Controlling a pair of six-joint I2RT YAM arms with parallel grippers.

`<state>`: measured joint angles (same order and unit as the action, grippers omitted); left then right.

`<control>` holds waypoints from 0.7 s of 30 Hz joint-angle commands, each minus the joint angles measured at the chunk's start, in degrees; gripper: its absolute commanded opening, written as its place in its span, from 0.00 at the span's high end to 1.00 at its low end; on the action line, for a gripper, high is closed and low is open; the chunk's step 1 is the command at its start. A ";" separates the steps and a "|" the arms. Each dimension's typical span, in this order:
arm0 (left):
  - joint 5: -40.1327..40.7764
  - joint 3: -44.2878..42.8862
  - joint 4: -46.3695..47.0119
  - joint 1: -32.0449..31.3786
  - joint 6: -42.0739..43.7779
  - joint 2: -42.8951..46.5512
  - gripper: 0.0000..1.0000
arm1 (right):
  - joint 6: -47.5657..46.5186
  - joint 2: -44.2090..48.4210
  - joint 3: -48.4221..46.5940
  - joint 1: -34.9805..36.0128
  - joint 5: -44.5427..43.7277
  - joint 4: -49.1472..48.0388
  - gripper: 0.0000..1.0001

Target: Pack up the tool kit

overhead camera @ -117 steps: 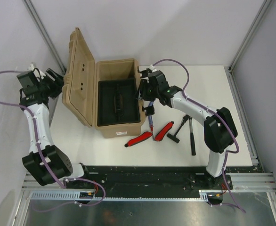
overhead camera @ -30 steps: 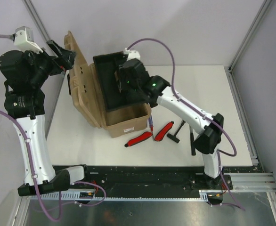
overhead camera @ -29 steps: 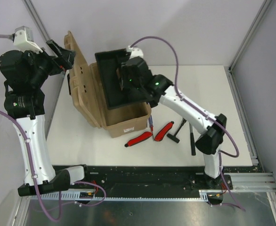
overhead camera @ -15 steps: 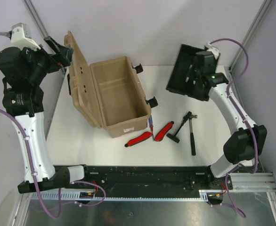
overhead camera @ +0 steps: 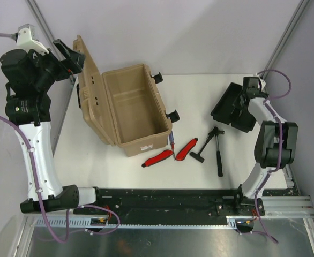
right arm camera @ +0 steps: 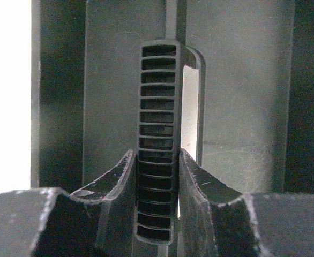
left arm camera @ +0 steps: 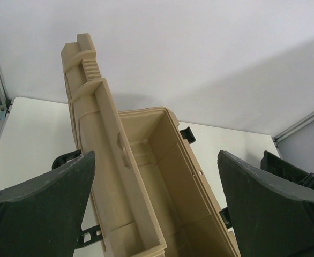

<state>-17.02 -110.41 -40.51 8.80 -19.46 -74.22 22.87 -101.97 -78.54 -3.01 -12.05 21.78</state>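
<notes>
The tan toolbox stands open and empty at the table's left, its lid upright; it also shows in the left wrist view. My left gripper is open, raised high beside the lid, holding nothing. My right gripper is shut on the ribbed handle of the black inner tray, which is low over the table at the far right. Two red-handled tools, a blue-red tool and black hammers lie in front of the box.
A metal frame post and the grey wall stand close behind the right gripper. The table's right edge runs just beside the tray. The black rail runs along the near edge.
My right gripper lifted the black tray out of the toolbox, carried it right and lowered it to the far right of the table. My left arm rose beside the lid.
</notes>
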 commanded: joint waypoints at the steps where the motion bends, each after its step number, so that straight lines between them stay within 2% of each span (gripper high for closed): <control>1: -0.87 -2.68 0.26 -0.27 0.81 -0.10 0.01 | -0.59 -3.45 -0.54 -1.92 1.07 -10.34 1.00; 6: -0.59 -2.68 0.16 -0.29 0.83 -0.36 0.01 | -0.22 -9.10 -0.57 -2.73 2.59 -14.09 1.00; 8: -0.50 -2.77 0.12 -0.28 0.83 -0.46 0.01 | 0.08 -10.68 -0.56 -2.78 3.03 -14.25 0.97; 14: -1.34 -3.59 0.17 -0.29 0.52 -1.09 0.01 | 1.03 -9.63 -0.58 -2.20 0.19 -12.53 0.45; 17: -1.89 -3.86 0.13 -0.27 0.29 -1.26 0.01 | 0.19 -5.72 -0.99 -1.31 -1.42 -11.30 0.32; 21: -1.28 -4.01 -0.39 -0.27 -0.13 -0.90 0.01 | -0.76 0.67 -2.34 1.47 -4.25 -6.39 0.24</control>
<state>-17.34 -111.98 -41.15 8.80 -19.49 -75.70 23.35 -110.72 -78.00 -4.34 -12.19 13.04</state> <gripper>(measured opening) 0.994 0.739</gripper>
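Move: The right hand already holds the black tray by its handle; the bare table spot meant for it is some 12 cm below, about 3 cm ahead and 2 cm to the right. Nearest that way, the hammer's middle lies roughly 22 cm back and 12 cm left of the hand, the black mallet about 17 cm back and 18 cm left. From the left hand the spot is about 15 cm ahead, 80 cm right and 50 cm below. Lower the right gripper about 7 cm towards the bare tabletop, easing it some 3 cm forward and a little right, with the tray still hanging by its handle. Stop there, spread the fingers to let go of the handle, then lift off about 2 cm straight up with the fingers around it but clear. ##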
